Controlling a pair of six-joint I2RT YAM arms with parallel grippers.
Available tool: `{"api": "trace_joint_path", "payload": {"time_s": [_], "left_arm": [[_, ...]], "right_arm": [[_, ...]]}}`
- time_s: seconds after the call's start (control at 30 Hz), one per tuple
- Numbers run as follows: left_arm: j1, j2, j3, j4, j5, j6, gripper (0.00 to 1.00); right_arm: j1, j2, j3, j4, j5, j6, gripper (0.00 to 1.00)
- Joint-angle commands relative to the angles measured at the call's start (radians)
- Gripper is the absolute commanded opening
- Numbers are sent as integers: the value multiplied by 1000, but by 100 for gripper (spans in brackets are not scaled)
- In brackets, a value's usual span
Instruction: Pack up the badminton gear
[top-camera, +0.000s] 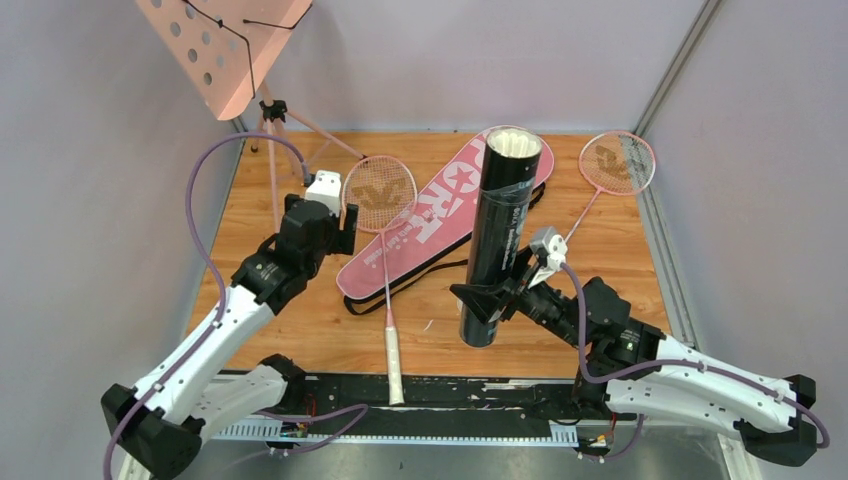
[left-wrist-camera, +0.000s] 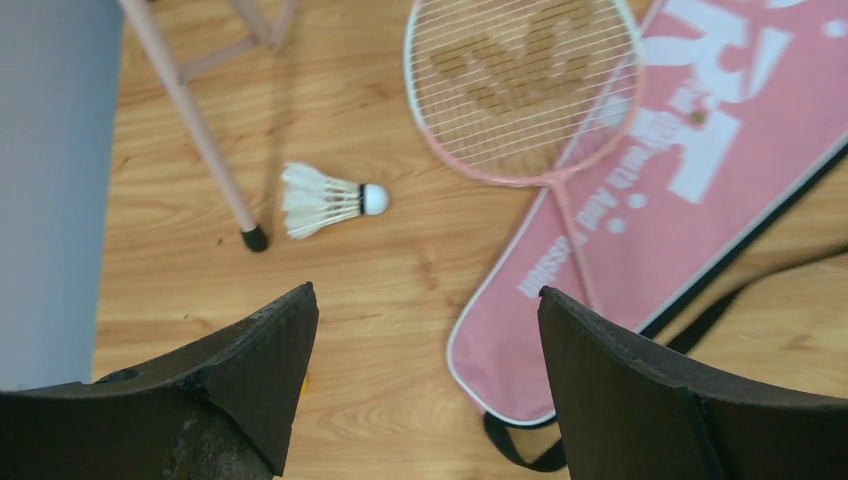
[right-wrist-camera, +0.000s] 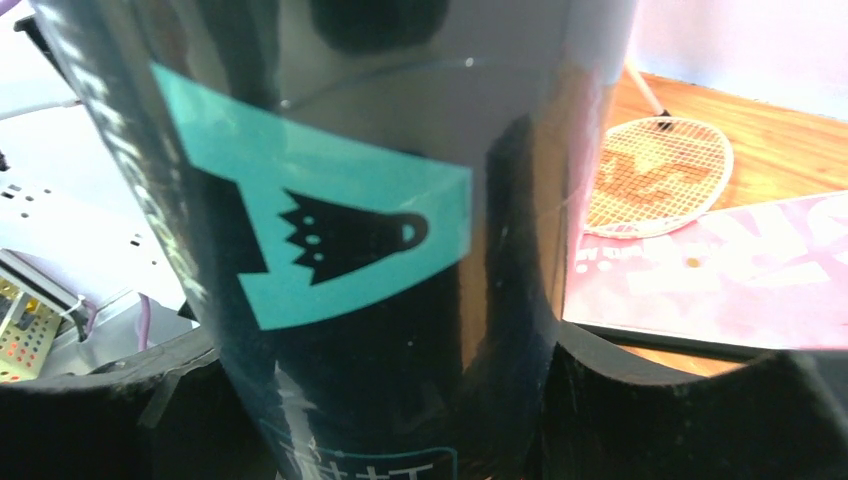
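Note:
The black tube (top-camera: 502, 235) is held upright above the wooden board, its open top showing white feathers. My right gripper (top-camera: 488, 300) is shut on its lower part; in the right wrist view the tube (right-wrist-camera: 340, 250) fills the space between the jaws of the gripper (right-wrist-camera: 385, 400). My left gripper (left-wrist-camera: 428, 300) hangs open over bare wood, empty. Beyond it lies a white shuttlecock (left-wrist-camera: 325, 198) on its side. One pink racket (top-camera: 381, 195) rests partly on the pink bag (top-camera: 440, 215). A second racket (top-camera: 620, 162) lies at the back right.
The pink music stand (top-camera: 225, 45) rises at the back left; one of its legs (left-wrist-camera: 190, 110) ends right beside the shuttlecock. Grey walls close in the board on both sides. The bag's black strap (left-wrist-camera: 520, 450) loops out near my left fingers.

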Motion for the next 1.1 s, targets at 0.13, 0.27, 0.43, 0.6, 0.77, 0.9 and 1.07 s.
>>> {"api": "trace_joint_path", "payload": {"time_s": [0.13, 0.27, 0.43, 0.6, 0.77, 0.9, 1.07], "left_arm": [[290, 170, 8, 141, 203, 60, 79], [394, 272, -13, 230, 278, 33, 75], [479, 342, -56, 338, 321, 30, 70], [532, 413, -95, 426, 352, 1, 66], [575, 474, -94, 496, 332, -7, 63], [599, 526, -85, 531, 307, -2, 65], [635, 560, -93, 572, 322, -6, 66]], "right_arm": [[-2, -92, -32, 43, 52, -44, 22], [-2, -100, -27, 43, 32, -41, 22], [-2, -107, -29, 43, 8, -35, 22], [-2, -118, -30, 42, 2, -34, 22], [-1, -131, -33, 38, -8, -33, 22], [-1, -144, -37, 34, -8, -33, 22], [-1, -156, -53, 36, -3, -31, 21]]}}
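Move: The shuttlecock lies on the table ahead of the left hand, about 14 cm out, 11 cm to its left and some 21 cm below. A tripod foot stands about 8 cm to the left of the shuttlecock and 3 cm nearer the base; the racket head's middle is roughly 19 cm to the right of it and 10 cm farther out. From the right hand, holding the tube, the shuttlecock is about 45 cm left, 27 cm ahead and 28 cm down. No new contact yet: the empty left hand heads down, left and forward onto the shuttlecock, dropping about 15 cm while going some 12 cm each way, quick at first and then easing. It tips farther down and turns counter-clockwise nearly 20 degrees as its fingers narrow from almost wide open to about two-thirds. The right hand keeps its grip on the tube, drifting a couple of centimetres right. ##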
